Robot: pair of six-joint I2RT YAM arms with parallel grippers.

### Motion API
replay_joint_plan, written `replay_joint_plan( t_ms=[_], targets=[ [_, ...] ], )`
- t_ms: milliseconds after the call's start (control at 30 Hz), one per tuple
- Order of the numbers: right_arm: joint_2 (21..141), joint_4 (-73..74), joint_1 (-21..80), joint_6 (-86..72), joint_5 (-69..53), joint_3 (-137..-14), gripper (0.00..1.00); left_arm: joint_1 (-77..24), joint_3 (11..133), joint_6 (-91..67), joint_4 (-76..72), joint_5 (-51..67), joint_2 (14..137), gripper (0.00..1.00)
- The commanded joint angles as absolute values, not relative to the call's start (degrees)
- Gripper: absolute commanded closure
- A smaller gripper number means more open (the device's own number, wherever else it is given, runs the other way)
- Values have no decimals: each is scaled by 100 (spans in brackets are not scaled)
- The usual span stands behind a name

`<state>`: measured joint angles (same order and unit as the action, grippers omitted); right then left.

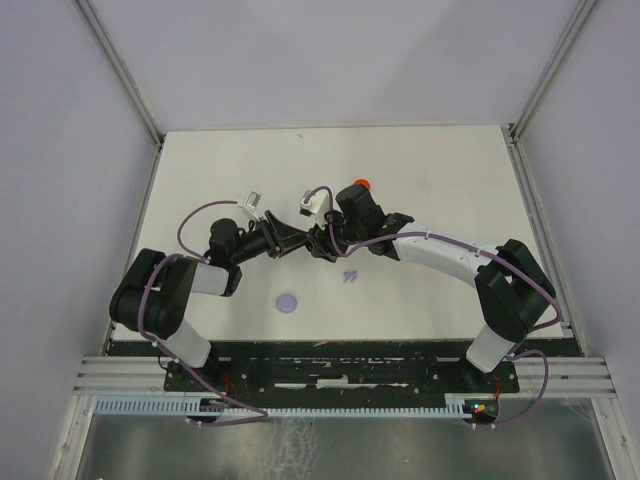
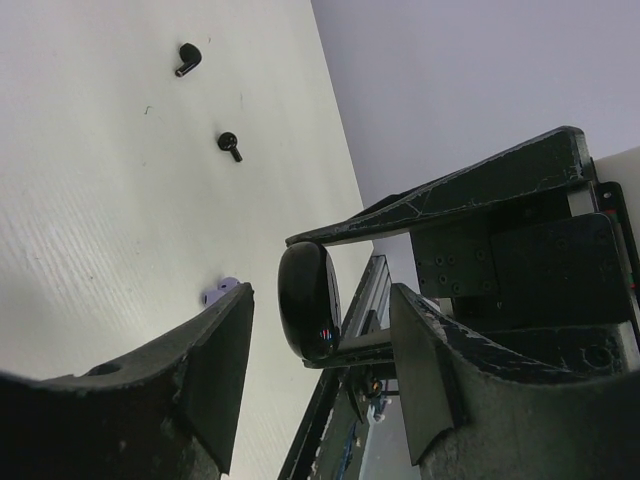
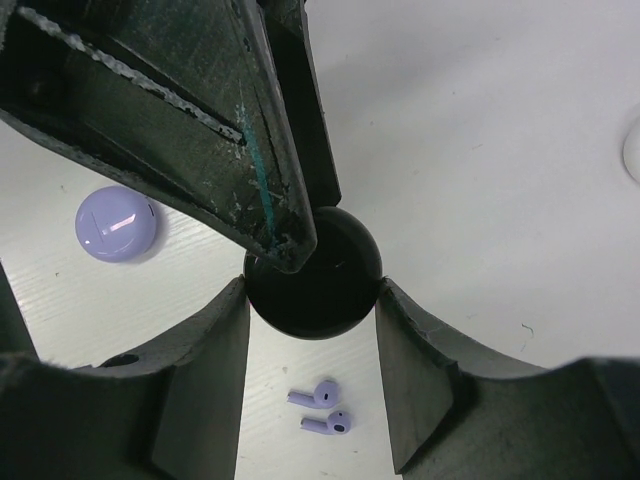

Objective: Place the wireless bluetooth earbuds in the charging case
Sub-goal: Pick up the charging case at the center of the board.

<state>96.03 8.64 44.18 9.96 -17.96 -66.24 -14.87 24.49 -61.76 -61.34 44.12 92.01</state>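
A black round charging case (image 3: 320, 280) hangs above the table, with my right gripper (image 3: 312, 288) shut on its two sides. From the left wrist view the case (image 2: 308, 300) shows edge-on between the fingers of my left gripper (image 2: 322, 295), which stands open with a gap on each side. One left finger (image 3: 250, 150) reaches over the case's upper left. Two lavender earbuds (image 3: 322, 410) lie on the table right below the case. Two black earbuds (image 2: 187, 59) (image 2: 230, 145) lie farther off. Both grippers meet at the table's middle (image 1: 308, 241).
A lavender round disc (image 3: 117, 223) lies on the table to the left, also visible from above (image 1: 288, 301). A red object (image 1: 362, 184) sits behind the right arm. A white object (image 3: 632, 150) shows at the right edge. The table's near rail (image 2: 345, 380) runs below.
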Motion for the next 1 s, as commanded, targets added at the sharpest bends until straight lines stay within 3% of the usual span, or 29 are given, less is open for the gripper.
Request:
replay_joint_plan(
  t_ms=[0,967],
  targets=[
    [9325,704,4440,1046,-1907,-6651,67,-1532,2628,-6391,-6618,4544,9276,39],
    [9339,677,4438,1037,-1986,-6672,68,-1667,2668,-6558,-7009,4604,9527,59]
  ],
)
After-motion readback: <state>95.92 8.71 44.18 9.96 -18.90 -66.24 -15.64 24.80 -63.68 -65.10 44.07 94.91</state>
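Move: The left hand, fingers pointing right and somewhat forward, is already around the black charging case. The case's middle lies about 1 cm ahead and 2 cm right of that hand, level with it. On the table about 11 cm lower, the purple earbuds lie some 6 cm back and 9 cm right of the left hand; the purple case is roughly 12 cm back and 4 cm left. The right hand holds the charging case, its middle about 1 cm left and 1 cm below. Slowly and almost in place, the left hand narrows its open fingers around the black charging case, one above its flat faces and one below, closing by about a third of their opening while drifting barely 0.5 cm to the right. The lower finger comes up to the case's underside; the upper one still seems just clear. The right hand keeps its pinch on the rim and holds still. ##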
